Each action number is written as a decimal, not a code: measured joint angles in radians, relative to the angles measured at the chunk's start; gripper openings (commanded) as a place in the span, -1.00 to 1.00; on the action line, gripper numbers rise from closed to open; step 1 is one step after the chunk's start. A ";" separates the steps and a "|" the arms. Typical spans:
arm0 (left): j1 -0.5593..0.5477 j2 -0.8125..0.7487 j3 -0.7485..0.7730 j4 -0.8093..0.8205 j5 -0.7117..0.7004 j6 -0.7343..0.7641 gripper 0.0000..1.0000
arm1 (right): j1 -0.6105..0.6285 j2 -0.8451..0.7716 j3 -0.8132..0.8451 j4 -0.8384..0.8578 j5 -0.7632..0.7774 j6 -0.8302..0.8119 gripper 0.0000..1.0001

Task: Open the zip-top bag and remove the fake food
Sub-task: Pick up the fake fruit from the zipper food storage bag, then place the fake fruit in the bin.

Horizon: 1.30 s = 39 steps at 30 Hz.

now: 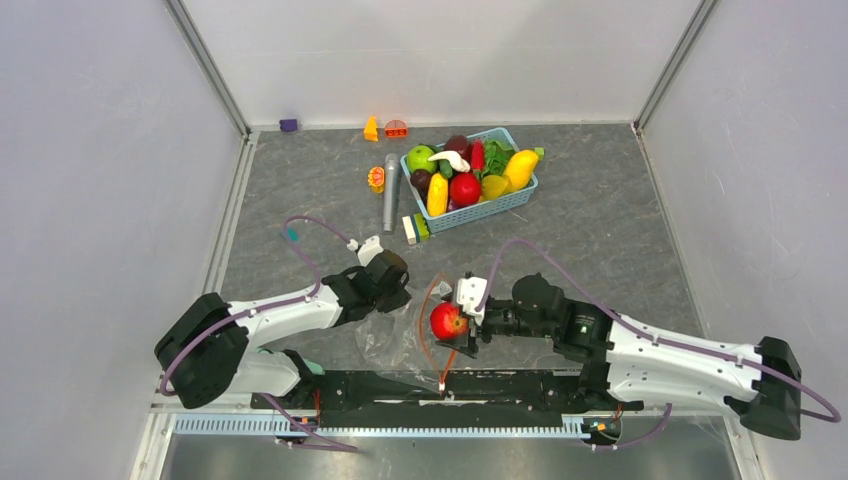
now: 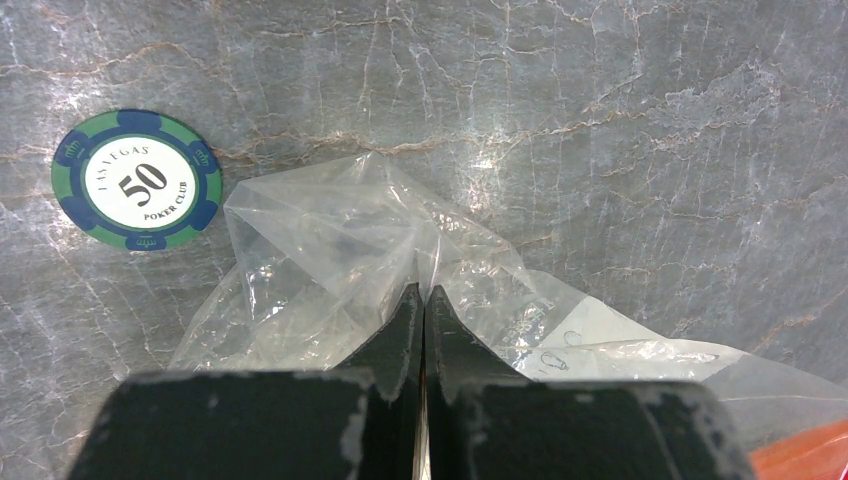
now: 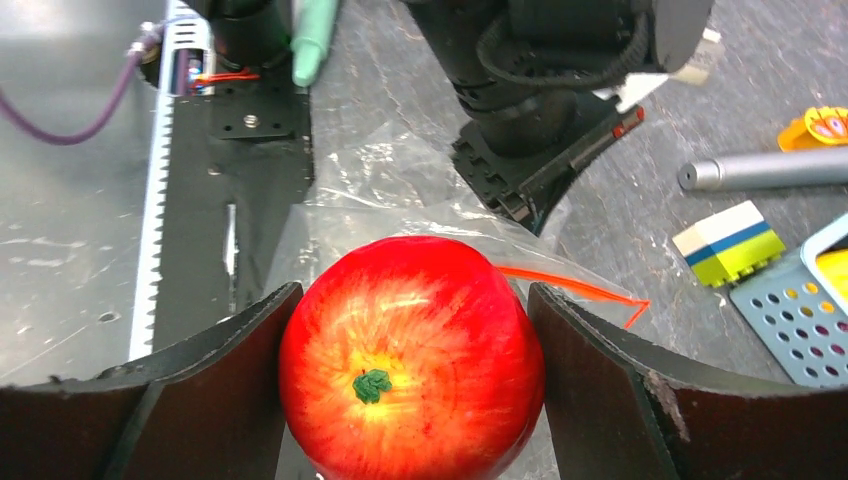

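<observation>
The zip-top bag (image 1: 395, 340) lies crumpled and clear on the grey table between the two arms, its orange-red zip strip (image 1: 428, 335) curving beside the fruit. My left gripper (image 1: 392, 298) is shut on a fold of the bag (image 2: 330, 250), with the fingertips (image 2: 424, 300) pressed together on the plastic. A glossy red apple (image 1: 447, 320), one piece of the fake food, sits at the bag's mouth. My right gripper (image 1: 452, 322) holds that apple (image 3: 410, 370), one finger against each side, with the bag (image 3: 390, 165) and zip strip (image 3: 570, 285) behind it.
A light-blue basket (image 1: 500, 208) of toy produce stands at the back. Near it lie a grey cylinder (image 1: 390, 190), a yellow-green block (image 1: 415, 229) and an orange slice (image 1: 376, 179). A green poker chip (image 2: 137, 180) lies left of the bag. The black mounting plate (image 1: 520, 385) runs along the near edge.
</observation>
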 measured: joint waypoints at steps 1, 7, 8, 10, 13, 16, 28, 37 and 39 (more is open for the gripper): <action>0.000 0.000 0.000 0.000 0.000 0.000 -0.96 | 0.000 -0.017 0.008 -0.021 -0.015 -0.003 0.22; 0.000 0.000 -0.002 0.000 0.000 0.000 -0.96 | 0.000 -0.087 0.087 -0.121 -0.177 -0.013 0.17; 0.000 -0.001 -0.003 0.000 0.000 0.000 -0.96 | 0.000 -0.093 0.095 -0.122 -0.198 -0.012 0.17; 0.000 -0.005 -0.007 0.000 -0.001 0.000 -0.96 | 0.000 -0.110 0.119 -0.124 -0.253 -0.009 0.17; 0.000 -0.011 -0.014 0.000 -0.001 0.000 -0.96 | 0.000 -0.137 0.135 -0.117 -0.286 -0.003 0.18; 0.000 -0.012 -0.018 0.001 -0.002 -0.001 -0.96 | 0.000 -0.141 0.135 -0.119 -0.228 0.002 0.16; 0.000 -0.034 -0.036 0.003 -0.002 -0.001 -0.96 | -0.332 0.254 0.373 -0.219 0.150 -0.017 0.14; 0.000 -0.075 -0.057 0.002 -0.005 -0.001 -0.96 | -0.626 0.554 0.813 -0.260 0.157 0.033 0.14; 0.000 -0.076 -0.057 0.002 -0.005 -0.001 -0.96 | -0.662 0.616 0.888 -0.269 0.160 0.043 0.14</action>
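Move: The right hand holds the tomato; the basket's middle lies about 35 cm ahead, 6 cm to its right and 14 cm below. The bag lies level with this hand, some 8 cm left and 17 cm down; the striped toy block is 24 cm ahead, 6 cm left, 16 cm down. From the left hand, which pinches the bag, the basket is about 26 cm ahead, 16 cm right, at its height. Right hand keeps the tomato, backs up 5 cm, rising, then swings 35 cm forward towards the basket, turning clockwise. ##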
